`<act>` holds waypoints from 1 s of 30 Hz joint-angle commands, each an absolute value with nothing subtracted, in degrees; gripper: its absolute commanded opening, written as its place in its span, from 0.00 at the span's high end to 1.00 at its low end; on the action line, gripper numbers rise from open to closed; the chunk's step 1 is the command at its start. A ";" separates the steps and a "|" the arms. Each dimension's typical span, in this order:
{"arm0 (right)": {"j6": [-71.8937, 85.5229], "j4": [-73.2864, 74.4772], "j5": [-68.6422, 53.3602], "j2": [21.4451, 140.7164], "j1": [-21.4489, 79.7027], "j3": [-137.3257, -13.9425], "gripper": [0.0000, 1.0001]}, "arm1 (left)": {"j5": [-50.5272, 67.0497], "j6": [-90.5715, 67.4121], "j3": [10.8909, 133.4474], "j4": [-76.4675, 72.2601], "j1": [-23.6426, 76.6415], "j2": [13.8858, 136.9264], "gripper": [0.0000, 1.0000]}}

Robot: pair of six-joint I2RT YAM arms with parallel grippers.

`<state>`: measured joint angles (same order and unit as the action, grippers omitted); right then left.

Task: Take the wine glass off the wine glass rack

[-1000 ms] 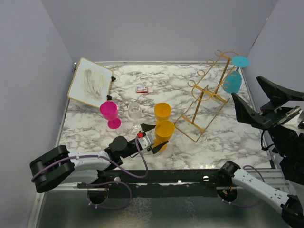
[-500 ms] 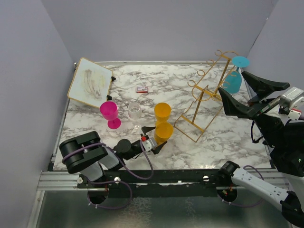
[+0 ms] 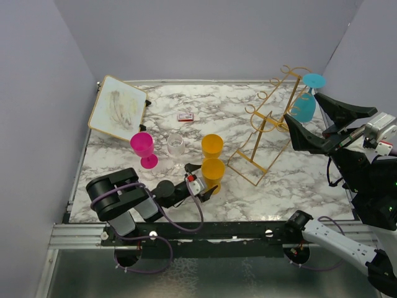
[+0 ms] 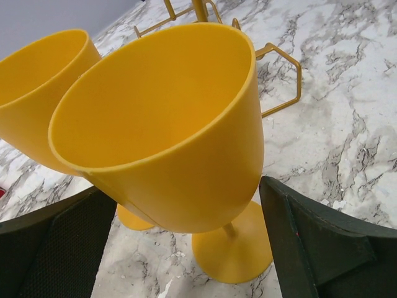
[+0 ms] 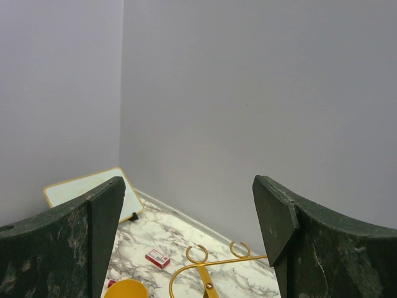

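The gold wine glass rack (image 3: pixel 267 133) stands at the right of the marble table; its curled hooks (image 5: pixel 205 273) show low in the right wrist view. A teal wine glass (image 3: pixel 304 107) hangs upside down from the rack's top right hook. My right gripper (image 3: pixel 303 108) is open and raised; from above its fingers frame the teal glass, but the wrist view shows no glass between them. My left gripper (image 3: pixel 200 179) is open around a yellow wine glass (image 4: pixel 173 136) that stands on the table, its fingers (image 4: pixel 322 242) on either side of the bowl.
A second yellow glass (image 3: pixel 212 144), a clear glass (image 3: pixel 176 144) and a pink glass (image 3: pixel 142 149) stand left of the rack. A framed whiteboard (image 3: pixel 118 107) leans at the back left. A small red box (image 3: pixel 185 117) lies mid-table. Purple walls close in on three sides.
The right gripper swung left to the teal glass, then held still. The left jaws widened around the standing yellow glass, and the left arm's elbow folded inward.
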<state>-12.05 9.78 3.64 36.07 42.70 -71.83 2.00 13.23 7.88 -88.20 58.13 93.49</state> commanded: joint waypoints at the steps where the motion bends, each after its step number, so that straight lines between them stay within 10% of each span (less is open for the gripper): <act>1: -11.49 8.88 4.49 36.52 42.98 -72.48 0.14 | -0.29 11.47 6.45 -100.98 58.03 92.21 0.01; 22: -14.71 6.12 3.68 37.98 42.98 -70.62 0.14 | -7.93 -3.28 0.28 -50.23 58.10 38.75 0.01; 30: -14.00 15.02 7.99 50.61 42.93 -78.61 0.15 | -13.61 -5.85 24.05 -11.43 58.05 30.36 0.01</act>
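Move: The yellow glass I have just set down stands between my left fingers, its middle about 2 cm ahead, 4 cm right and 3 cm below. From my left hand, the other yellow glass is 11 cm ahead and 4 cm right, the clear glass 14 ahead and 9 left, the pink glass 13 ahead and 22 left. From my right hand, the blue glass hangs roughly 24 cm ahead, 12 cm right and 21 cm below. My left hand, already open, slides back off the yellow glass's bowl to its left, then climbs clear, ending about 8 cm left and 14 cm higher, slightly back, with the fingertips tipping up some 25 degrees. Late on, my empty right hand starts forward and left, about 5 cm, high above the table towards the rack, fingers staying open. ##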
